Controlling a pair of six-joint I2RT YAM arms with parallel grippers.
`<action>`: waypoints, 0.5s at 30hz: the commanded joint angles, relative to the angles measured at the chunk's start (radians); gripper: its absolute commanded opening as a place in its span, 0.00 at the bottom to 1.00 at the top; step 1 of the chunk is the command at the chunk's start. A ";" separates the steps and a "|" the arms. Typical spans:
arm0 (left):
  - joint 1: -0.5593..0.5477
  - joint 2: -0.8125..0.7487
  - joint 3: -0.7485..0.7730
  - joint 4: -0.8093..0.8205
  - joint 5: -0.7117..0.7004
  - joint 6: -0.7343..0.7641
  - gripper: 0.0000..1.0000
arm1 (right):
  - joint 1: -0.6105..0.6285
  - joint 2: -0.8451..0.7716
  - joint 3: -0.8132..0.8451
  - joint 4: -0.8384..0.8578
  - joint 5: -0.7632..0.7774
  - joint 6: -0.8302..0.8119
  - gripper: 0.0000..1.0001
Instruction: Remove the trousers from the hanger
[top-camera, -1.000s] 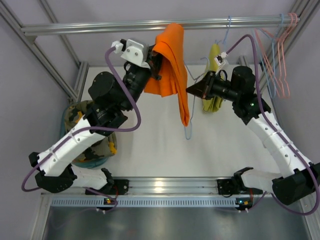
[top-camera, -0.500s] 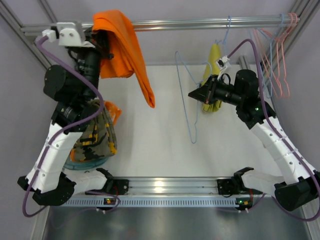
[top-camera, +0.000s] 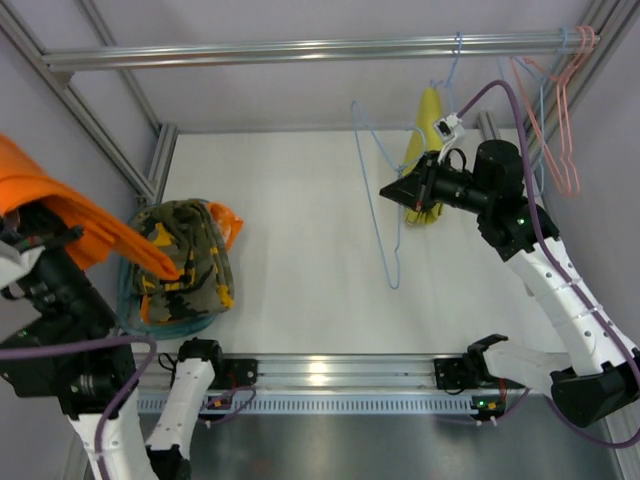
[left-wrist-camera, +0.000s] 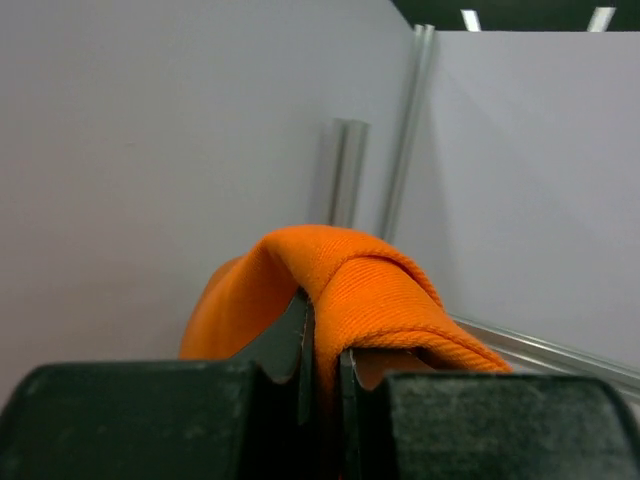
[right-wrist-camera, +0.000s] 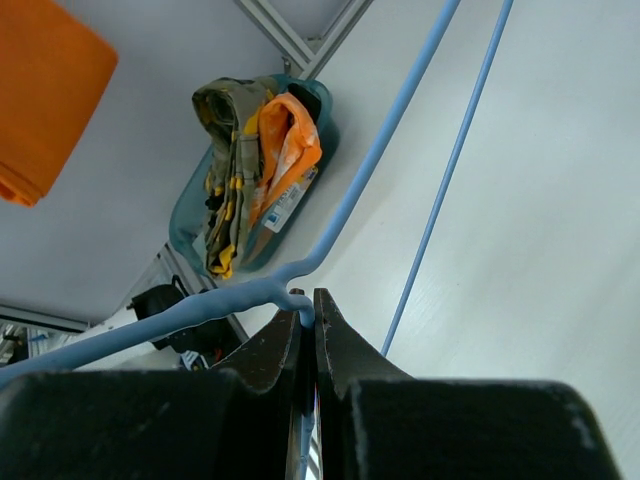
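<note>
The orange trousers (top-camera: 70, 215) hang free at the far left of the top view, their lower end trailing over the basket. My left gripper (left-wrist-camera: 322, 345) is shut on a fold of the orange cloth (left-wrist-camera: 365, 290). The top view hides its fingers under the cloth. The light-blue hanger (top-camera: 362, 150) hangs bare over the middle of the table, apart from the trousers. My right gripper (top-camera: 386, 187) is shut on its wire. In the right wrist view the wire (right-wrist-camera: 380, 150) bends into the tips of that gripper (right-wrist-camera: 307, 312), and the trousers (right-wrist-camera: 45, 90) show at the top left.
A teal basket (top-camera: 128, 300) at the left holds a camouflage garment (top-camera: 185, 250). Yellow-green trousers (top-camera: 428, 150) hang from the top rail (top-camera: 300, 48) behind my right gripper. Pink hangers (top-camera: 562, 110) hang at the rail's right end. Frame posts stand at both sides.
My left arm has swung from the rail to the far left and down, drawing the orange trousers off the hanger. The hanger, now bare, has stayed in my right gripper.
</note>
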 joint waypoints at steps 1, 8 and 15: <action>0.105 -0.118 -0.159 0.136 0.026 0.110 0.00 | 0.006 -0.029 0.051 0.027 -0.017 -0.025 0.00; 0.121 -0.362 -0.402 0.052 -0.040 0.246 0.00 | 0.005 -0.057 0.047 -0.001 -0.017 -0.042 0.00; 0.119 -0.442 -0.564 0.023 -0.022 0.282 0.00 | 0.006 -0.062 0.027 0.002 -0.003 -0.037 0.00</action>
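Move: My left hand has the orange trousers high over the near left corner. The teal basket they are going to lies about 13 cm ahead, level sideways and some 57 cm below. The camouflage trousers fill that basket, about 14 cm ahead and 54 cm below my left hand. The small orange piece at its inner far edge is about 21 cm ahead and 10 cm to the right. From my right hand the basket is roughly 42 cm to the left, level in reach and 30 cm lower. With the orange trousers still pinched in the shut fingers, I bring my left hand down some 16 cm towards the teal basket. It first swings back about 5 cm, then eases forward again by about 3 cm, drifting slightly left. Meanwhile the upward-pointing wrist tips forward and turns counter-clockwise, each by nearly 20 degrees. ##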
